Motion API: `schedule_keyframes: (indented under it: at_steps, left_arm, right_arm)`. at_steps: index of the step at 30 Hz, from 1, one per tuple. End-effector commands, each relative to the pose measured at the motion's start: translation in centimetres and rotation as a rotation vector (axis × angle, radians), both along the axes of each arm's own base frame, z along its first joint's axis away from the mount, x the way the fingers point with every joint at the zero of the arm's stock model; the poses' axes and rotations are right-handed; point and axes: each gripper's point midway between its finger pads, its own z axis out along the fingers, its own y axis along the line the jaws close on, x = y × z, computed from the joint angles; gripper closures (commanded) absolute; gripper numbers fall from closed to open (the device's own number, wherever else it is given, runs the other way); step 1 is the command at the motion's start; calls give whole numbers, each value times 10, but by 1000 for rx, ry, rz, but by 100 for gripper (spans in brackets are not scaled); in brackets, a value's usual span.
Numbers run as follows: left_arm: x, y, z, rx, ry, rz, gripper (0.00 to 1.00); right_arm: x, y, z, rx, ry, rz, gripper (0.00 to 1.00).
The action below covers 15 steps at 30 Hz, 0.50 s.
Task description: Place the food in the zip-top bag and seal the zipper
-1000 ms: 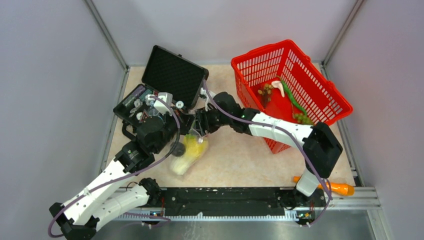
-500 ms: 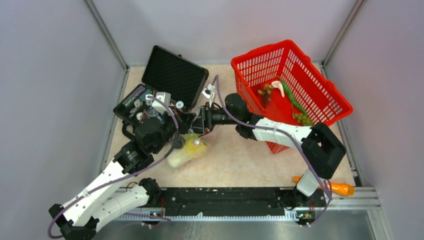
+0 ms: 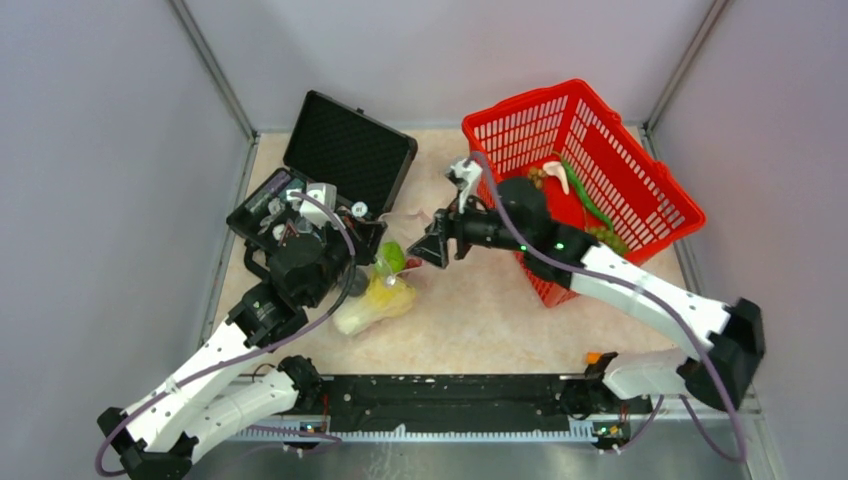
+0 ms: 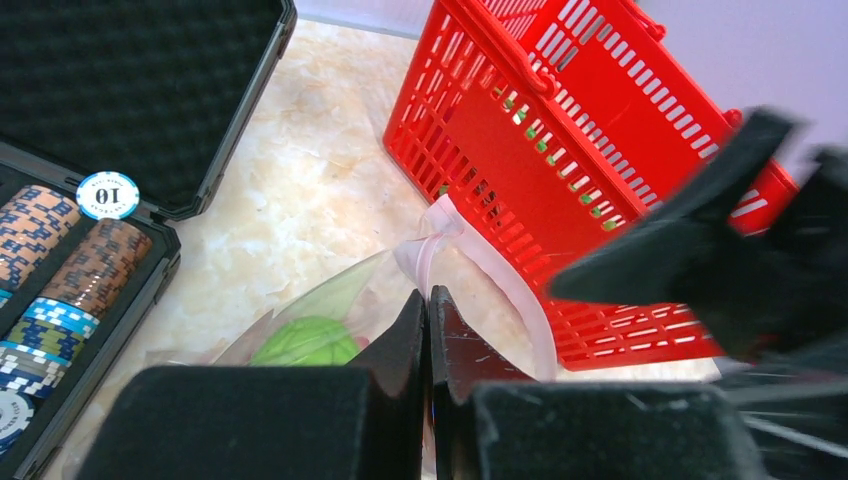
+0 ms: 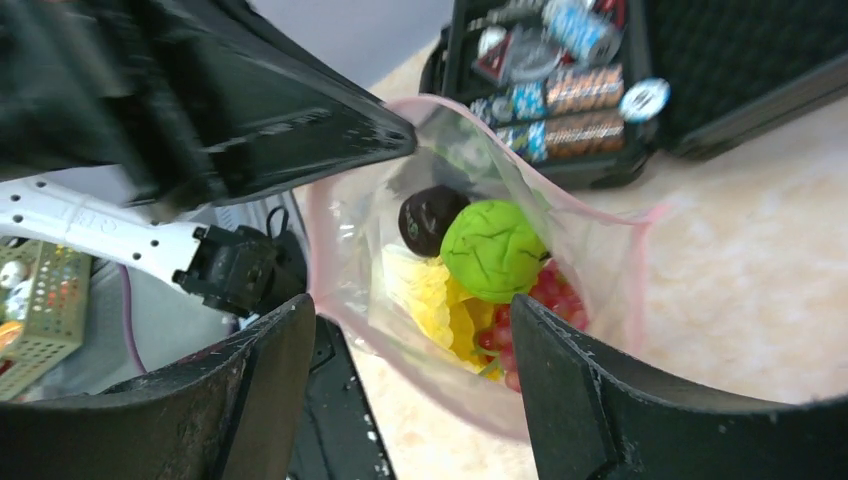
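The zip-top bag (image 3: 372, 303) lies left of centre on the table, its mouth held up. My left gripper (image 4: 428, 300) is shut on its pink zipper (image 4: 497, 283) rim. In the right wrist view the bag (image 5: 600, 270) gapes, holding a green pear-like fruit (image 5: 495, 248), a yellow leafy bunch (image 5: 438, 298), red-purple grapes (image 5: 553, 293) and a brown bit (image 5: 427, 218). My right gripper (image 5: 412, 305) is open and empty, just right of the mouth (image 3: 437, 245). More food sits in the red basket (image 3: 520, 105): green grapes (image 3: 605, 237) and brown bits (image 3: 538, 178).
An open black case (image 3: 345, 150) with round chips (image 4: 60, 270) stands at the back left, close behind the bag. The basket's red wall (image 4: 560, 160) rises right of the bag. An orange item (image 3: 593, 357) peeks out by the right arm's base.
My right gripper has drawn back from the bag's mouth toward the basket and opened wider. The green fruit now rests in the bag. The left gripper keeps its hold.
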Motion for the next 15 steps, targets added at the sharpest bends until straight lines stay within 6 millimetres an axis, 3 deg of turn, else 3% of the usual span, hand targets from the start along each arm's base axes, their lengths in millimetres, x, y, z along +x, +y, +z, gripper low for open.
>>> schedule_keyframes:
  at_steps: [1, 5, 10, 15]
  left_arm:
    - [5, 5, 22, -28, -65, 36, 100]
    - [5, 1, 22, -18, -67, 17, 100]
    - [3, -5, 20, -3, -62, -21, 100]
    - [0, -11, 18, 10, -50, -57, 100]
  right_arm:
    - [-3, -48, 44, -18, -198, -105, 30]
    - [12, -95, 75, -14, -311, -322, 29]
    - [69, -191, 114, -69, -396, -861, 24]
    - [138, -263, 93, -238, -288, -1052, 30]
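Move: Inside the red basket, the brown cluster lies roughly 28 cm ahead of the empty right hand, 24 cm to its right and 24 cm lower. The white piece is 2 cm beyond that cluster and 6 cm to its right; the green pepper is 3 cm nearer and 13 cm to its right. In the bag, the green ball is about 8 cm left of the right hand, 3 cm ahead and 17 cm below. From the left hand the cluster is about 25 cm ahead, 31 cm right, 27 cm below. Leaving the open bag, the right hand lifts away to its right, then curves forward towards the red basket, ending about 20 cm to the right, 11 cm higher and 9 cm farther out. It swings clockwise some 50 degrees, from pointing left to mostly forward, its fingers staying wide and empty. The left hand keeps its pinch on the bag's rim, nearly still. ##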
